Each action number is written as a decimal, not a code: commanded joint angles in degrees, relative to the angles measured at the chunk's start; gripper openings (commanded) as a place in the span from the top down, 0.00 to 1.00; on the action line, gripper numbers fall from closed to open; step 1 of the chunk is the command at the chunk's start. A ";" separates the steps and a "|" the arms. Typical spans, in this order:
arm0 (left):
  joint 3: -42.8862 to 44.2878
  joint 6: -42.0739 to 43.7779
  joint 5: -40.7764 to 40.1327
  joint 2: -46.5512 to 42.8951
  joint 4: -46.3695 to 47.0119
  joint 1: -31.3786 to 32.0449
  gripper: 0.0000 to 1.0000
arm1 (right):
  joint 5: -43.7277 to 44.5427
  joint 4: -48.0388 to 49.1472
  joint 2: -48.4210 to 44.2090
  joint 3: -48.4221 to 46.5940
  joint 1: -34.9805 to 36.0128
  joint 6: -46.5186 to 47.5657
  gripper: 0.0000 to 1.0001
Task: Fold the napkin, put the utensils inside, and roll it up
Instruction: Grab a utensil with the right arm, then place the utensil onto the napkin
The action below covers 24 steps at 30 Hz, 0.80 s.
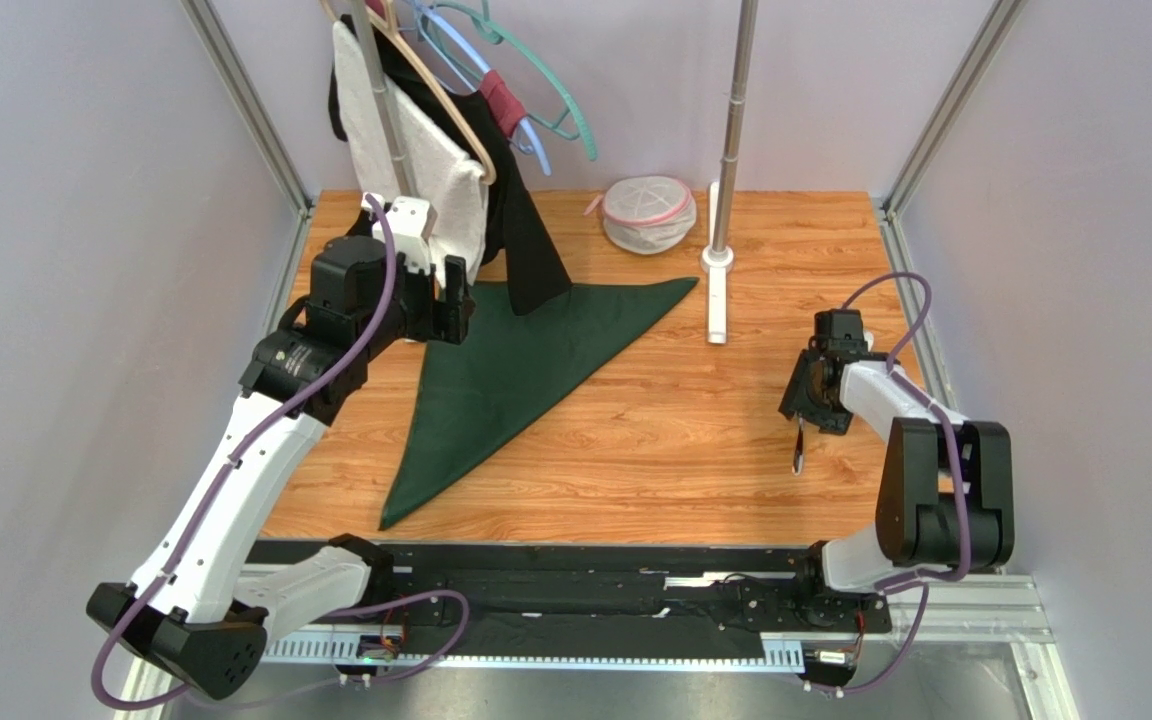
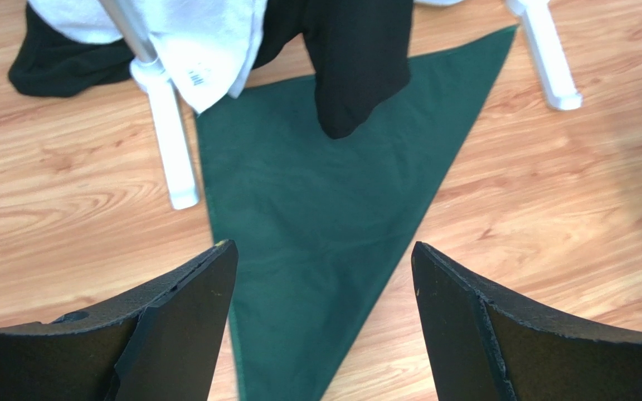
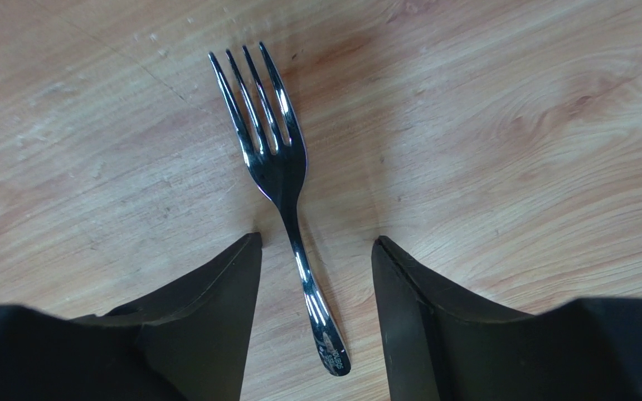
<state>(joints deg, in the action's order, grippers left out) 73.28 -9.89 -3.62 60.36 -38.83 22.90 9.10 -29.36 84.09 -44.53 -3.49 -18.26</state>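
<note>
The green napkin (image 1: 515, 375) lies flat on the wooden table, folded into a triangle with a long point toward the near left; it also shows in the left wrist view (image 2: 324, 217). My left gripper (image 1: 450, 308) hovers open above its far left edge, and its jaws (image 2: 324, 251) stand wide apart and empty. A silver fork (image 3: 278, 167) lies on bare wood at the right, tines away from the wrist camera; in the top view only part of the fork (image 1: 799, 450) shows. My right gripper (image 1: 815, 405) is open, with its jaws (image 3: 316, 242) on either side of the fork handle, not touching it.
A clothes rack with hangers, a white towel (image 1: 417, 143) and a black garment (image 1: 530, 248) stands at the back left, the garment hanging over the napkin's far edge. A white rack foot (image 1: 714, 293) lies mid-table. A mesh pouch (image 1: 647, 213) sits at the back.
</note>
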 commanded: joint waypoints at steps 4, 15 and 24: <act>-3.40 3.21 -0.60 -0.06 0.85 -1.89 0.14 | -2.34 -2.27 1.51 -2.93 0.85 0.95 0.52; -5.16 2.51 0.63 0.90 1.12 -2.94 0.14 | -2.07 -5.26 4.06 -4.51 6.20 -0.28 1.00; -5.69 0.58 3.18 1.61 1.83 -3.30 0.15 | -3.04 -6.85 3.08 -14.77 23.31 -19.13 1.00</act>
<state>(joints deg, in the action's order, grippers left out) 67.75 -8.40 -1.93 62.02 -38.44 20.01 5.91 -36.67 87.66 -50.89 10.15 -25.69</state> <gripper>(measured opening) 0.855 0.022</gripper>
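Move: The fork lies almost under the right hand, its middle about 2 cm ahead, 1 cm to the left and 1 cm lower; its handle runs back between the open fingers, tines pointing forward. From that hand the green napkin's middle is some 43 cm to the left and 8 cm ahead, the white stand foot about 11 cm left and 27 cm ahead. From the left hand the fork is roughly 48 cm to the right, 1 cm back and 30 cm down. Leftward, slowly at first and low over the table, the right hand slides while its half-open fingers shut and pinch the fork's handle; it then speeds up towards the napkin, about 6 cm in all, starting to rise only at the very end and turning slightly counter-clockwise. Meanwhile the empty left hand sinks about 5 cm above the napkin, fingers still open. ##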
